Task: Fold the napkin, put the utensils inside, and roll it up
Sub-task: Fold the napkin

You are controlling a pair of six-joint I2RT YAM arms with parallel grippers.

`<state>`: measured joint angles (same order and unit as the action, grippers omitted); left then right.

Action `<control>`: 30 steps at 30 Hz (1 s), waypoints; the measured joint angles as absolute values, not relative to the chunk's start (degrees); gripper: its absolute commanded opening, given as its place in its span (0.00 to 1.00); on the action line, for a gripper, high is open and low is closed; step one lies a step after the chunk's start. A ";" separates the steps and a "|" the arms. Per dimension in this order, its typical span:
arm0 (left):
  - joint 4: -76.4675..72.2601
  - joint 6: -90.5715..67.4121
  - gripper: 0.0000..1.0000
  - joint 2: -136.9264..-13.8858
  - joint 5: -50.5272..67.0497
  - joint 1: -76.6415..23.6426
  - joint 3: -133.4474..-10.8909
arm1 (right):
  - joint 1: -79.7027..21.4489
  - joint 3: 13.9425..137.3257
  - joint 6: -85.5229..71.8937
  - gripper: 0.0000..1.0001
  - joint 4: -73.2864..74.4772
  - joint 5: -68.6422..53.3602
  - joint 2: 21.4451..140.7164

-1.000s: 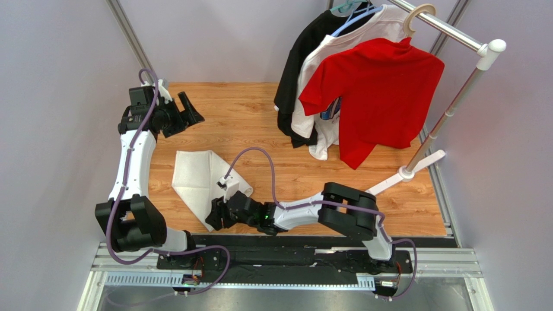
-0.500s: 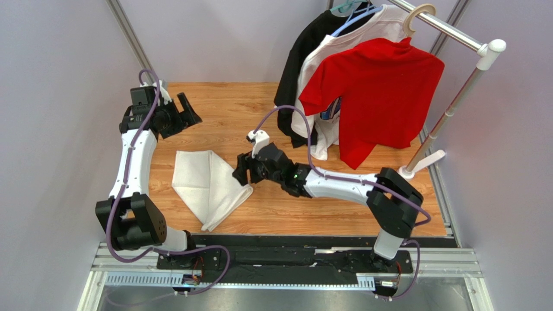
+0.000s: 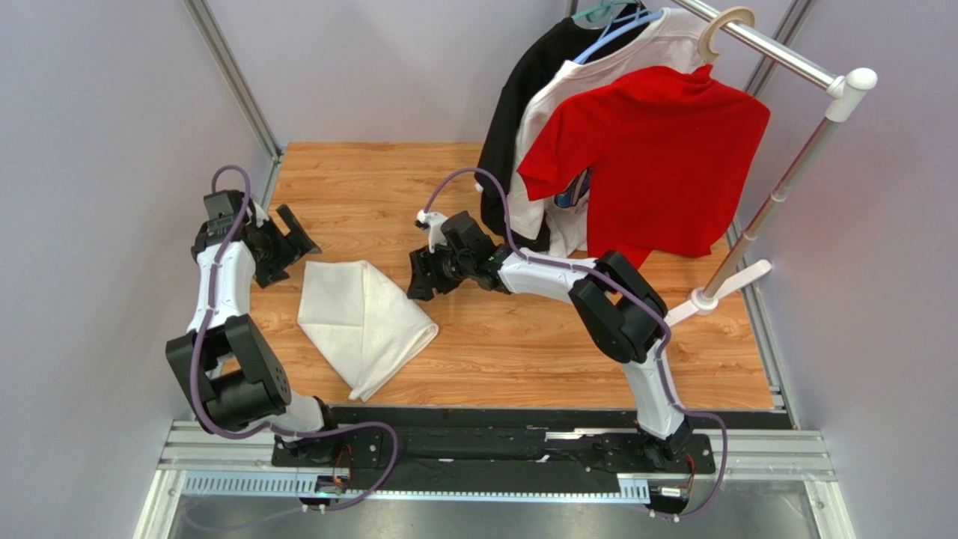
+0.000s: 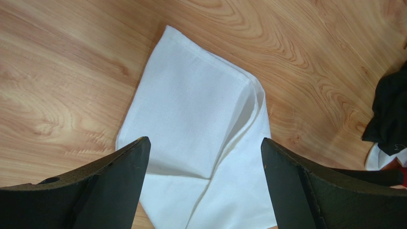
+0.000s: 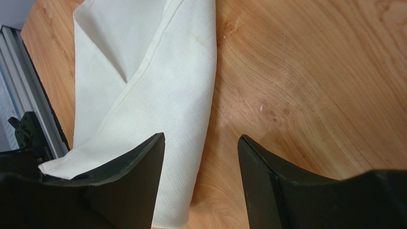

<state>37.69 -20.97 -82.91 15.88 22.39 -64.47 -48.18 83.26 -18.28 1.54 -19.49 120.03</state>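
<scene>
The napkin [image 3: 365,320] is a white cloth lying folded on the wooden table, with one layer crossing over another. My left gripper [image 3: 298,241] hovers open just off its far-left corner. In the left wrist view the napkin [image 4: 200,109] spreads beneath the wide-apart gripper [image 4: 203,148], which holds nothing. My right gripper [image 3: 418,277] is open above the cloth's far-right edge. In the right wrist view the napkin's folded edge [image 5: 157,81] passes through the gap between the fingers of the gripper [image 5: 200,140], with bare wood to its right. The utensils are out of view.
A garment rack [image 3: 787,168] at the back right carries a black shirt [image 3: 512,135], a white shirt [image 3: 562,135] and a red shirt [image 3: 652,157] hanging low over the table. Grey walls close in on both sides. The metal rail [image 3: 495,455] runs along the near edge.
My right arm swung from the napkin's near tip at the table's front edge up to its far-right side. The left gripper dropped from the back-left corner toward the napkin.
</scene>
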 measured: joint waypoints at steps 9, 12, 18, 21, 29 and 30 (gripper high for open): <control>37.26 -21.26 0.95 -82.15 18.13 21.98 -64.31 | -47.33 88.66 -20.23 0.52 0.03 -29.85 129.27; 37.17 -21.39 0.95 -82.15 18.81 21.98 -64.31 | -47.42 90.11 -21.93 0.45 -1.41 -31.70 130.89; 36.93 -21.61 0.95 -82.06 19.84 21.98 -64.31 | -47.42 91.07 -24.71 0.11 -2.13 -32.12 132.70; 36.82 -21.71 0.95 -82.06 20.34 21.96 -64.31 | -47.31 91.00 -26.17 0.00 -2.04 -31.33 132.99; 35.99 -21.71 0.95 -80.42 18.92 15.14 -64.20 | -45.63 77.56 -31.14 0.00 -8.21 -24.62 125.12; 35.86 -21.69 0.95 -80.29 18.85 13.02 -64.20 | -45.04 75.44 -31.46 0.00 -8.56 -23.73 123.55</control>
<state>35.86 -21.69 -80.29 18.85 13.02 -64.20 -45.04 75.44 -31.46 -8.56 -23.73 123.55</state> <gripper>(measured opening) 0.947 0.012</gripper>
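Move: The napkin's right edge lies about 3 cm left of the right hand, 1 cm back and 5 cm below. The napkin's near right corner is level with the hand sideways and 6 cm back; its far corner is 14 cm left and 7 cm ahead; the black shirt's hem is 15 cm right and 8 cm ahead. From the left hand that edge lies some 21 cm right, 4 cm back and 11 cm below. Right hand sinks 5 cm, pinches the napkin's right edge, drags it 5 cm right; open left goes right too. ##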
